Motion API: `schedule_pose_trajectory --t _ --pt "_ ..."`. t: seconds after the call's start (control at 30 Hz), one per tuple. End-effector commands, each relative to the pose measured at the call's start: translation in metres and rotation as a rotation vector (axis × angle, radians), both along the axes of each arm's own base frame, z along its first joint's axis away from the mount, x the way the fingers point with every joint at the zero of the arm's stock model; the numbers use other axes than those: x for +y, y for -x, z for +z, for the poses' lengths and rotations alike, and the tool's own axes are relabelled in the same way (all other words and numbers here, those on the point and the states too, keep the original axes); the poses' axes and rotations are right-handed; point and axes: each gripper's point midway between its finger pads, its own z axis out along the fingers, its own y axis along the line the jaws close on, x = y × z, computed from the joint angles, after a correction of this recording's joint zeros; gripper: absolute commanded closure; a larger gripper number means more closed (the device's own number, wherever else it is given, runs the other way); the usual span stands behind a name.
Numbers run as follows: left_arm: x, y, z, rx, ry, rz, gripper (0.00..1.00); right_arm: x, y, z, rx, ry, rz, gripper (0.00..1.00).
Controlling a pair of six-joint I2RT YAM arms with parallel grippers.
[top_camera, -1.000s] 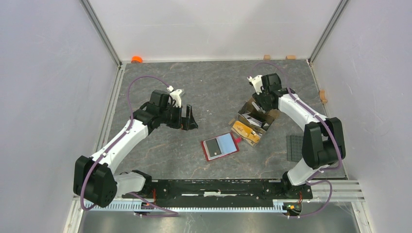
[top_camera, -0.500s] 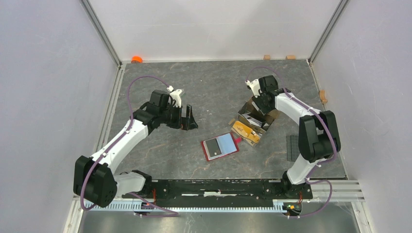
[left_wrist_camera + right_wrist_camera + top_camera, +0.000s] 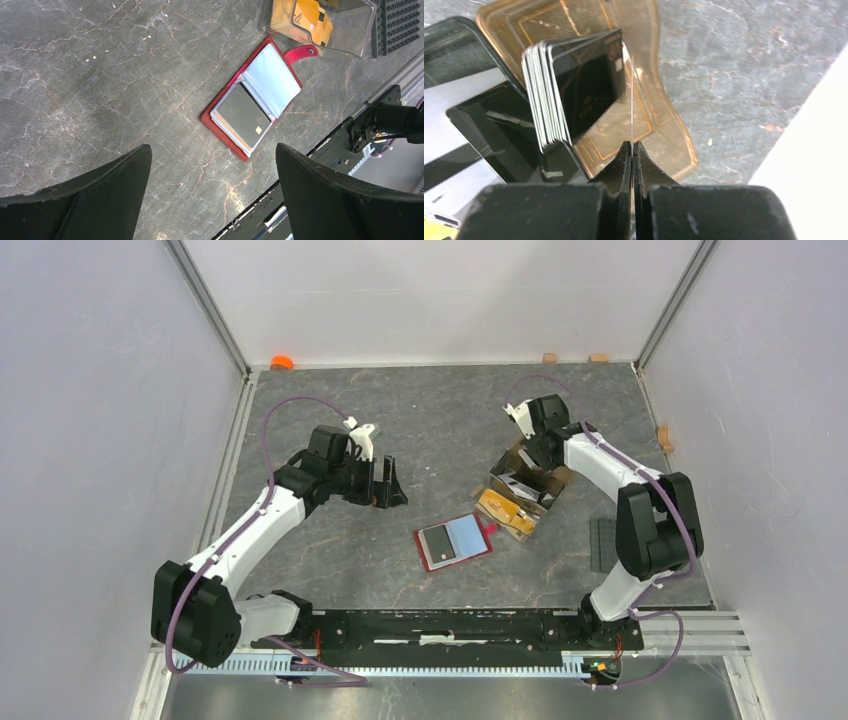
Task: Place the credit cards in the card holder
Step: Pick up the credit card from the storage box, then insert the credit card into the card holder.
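The red card holder [image 3: 453,540] lies open mid-table, with a dark card [image 3: 242,115] on one side and a light blue sleeve [image 3: 272,75] on the other. My left gripper [image 3: 212,147] hovers open over bare table to its left, holding nothing. My right gripper [image 3: 632,145] is shut on a thin credit card [image 3: 632,100], seen edge-on. That card stands just right of a stack of dark credit cards [image 3: 574,95] leaning in an amber tray [image 3: 669,130]. Orange cards [image 3: 305,17] sit in a clear box.
The card boxes [image 3: 520,490] cluster right of centre, under the right gripper [image 3: 533,458]. A dark studded plate [image 3: 604,545] lies at the right. Small tan blocks [image 3: 549,357] and an orange piece [image 3: 282,362] sit along the back wall. The rail [image 3: 470,625] runs along the front edge.
The right gripper has closed onto the thin card, and its wrist shifted slightly toward the back left. The left arm has not moved.
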Motion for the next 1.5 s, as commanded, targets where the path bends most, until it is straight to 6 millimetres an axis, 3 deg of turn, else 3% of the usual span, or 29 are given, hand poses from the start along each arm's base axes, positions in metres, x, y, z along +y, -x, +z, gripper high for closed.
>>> schedule_pose_trajectory --t 0.0,0.2,0.3,0.43,0.53,0.7,0.83,1.0,1.23,1.47 --pt "-0.002 -0.003 0.013 -0.074 0.011 -0.031 0.0 -0.013 -0.003 0.049 -0.111 0.066 -0.063 1.0" --pt "-0.004 -0.001 0.018 -0.094 0.026 -0.047 0.0 0.003 0.005 0.096 -0.2 -0.006 -0.087 1.0" --pt "-0.01 0.004 0.025 -0.125 0.052 -0.087 0.02 0.034 0.014 0.13 -0.25 -0.115 -0.049 1.0" --pt "-0.024 0.018 0.041 -0.201 0.102 -0.177 0.03 0.097 0.042 0.162 -0.239 -0.362 0.128 1.0" --pt "-0.038 0.034 0.052 -0.266 0.136 -0.268 0.03 0.145 0.08 0.161 -0.126 -0.545 0.304 1.0" --pt "-0.062 0.068 0.062 -0.319 0.193 -0.435 0.02 0.199 0.154 0.147 0.064 -0.811 0.535 1.0" --pt "-0.073 0.085 0.07 -0.328 0.243 -0.508 0.02 0.215 0.204 0.135 0.235 -0.929 0.671 1.0" --pt "-0.085 0.104 0.071 -0.308 0.294 -0.59 0.01 0.227 0.244 0.122 0.405 -0.987 0.781 1.0" --pt "-0.094 0.122 0.064 -0.271 0.299 -0.664 0.03 0.244 0.269 0.119 0.501 -0.999 0.899 1.0" --pt "-0.1 0.142 0.053 -0.199 0.288 -0.752 0.44 0.251 0.276 0.117 0.545 -0.995 0.932 1.0"
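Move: The credit card is already pinched in the right fingers over the storage box. Its card holder lies about 18 cm back and 21 cm left of that hand, some 7 cm below. The card stack stands roughly 4 cm left of the fingers, level with them and 3 cm down; the yellow card is about 11 cm back and 10 cm left, 6 cm down. From the open left hand, the held card is about 33 cm right, 13 cm ahead and 9 cm lower. The card, pinched edge-on in the shut right fingers, goes up about 17 cm out of the storage box, then fast back and left towards the card holder (about 27 and 24 cm), dipping as the wrist rolls its left side up and swings counter-clockwise. The left hand comes back, right and slightly up to meet it, turning some 40 degrees clockwise and starting to close around the card; no touch is visible. ##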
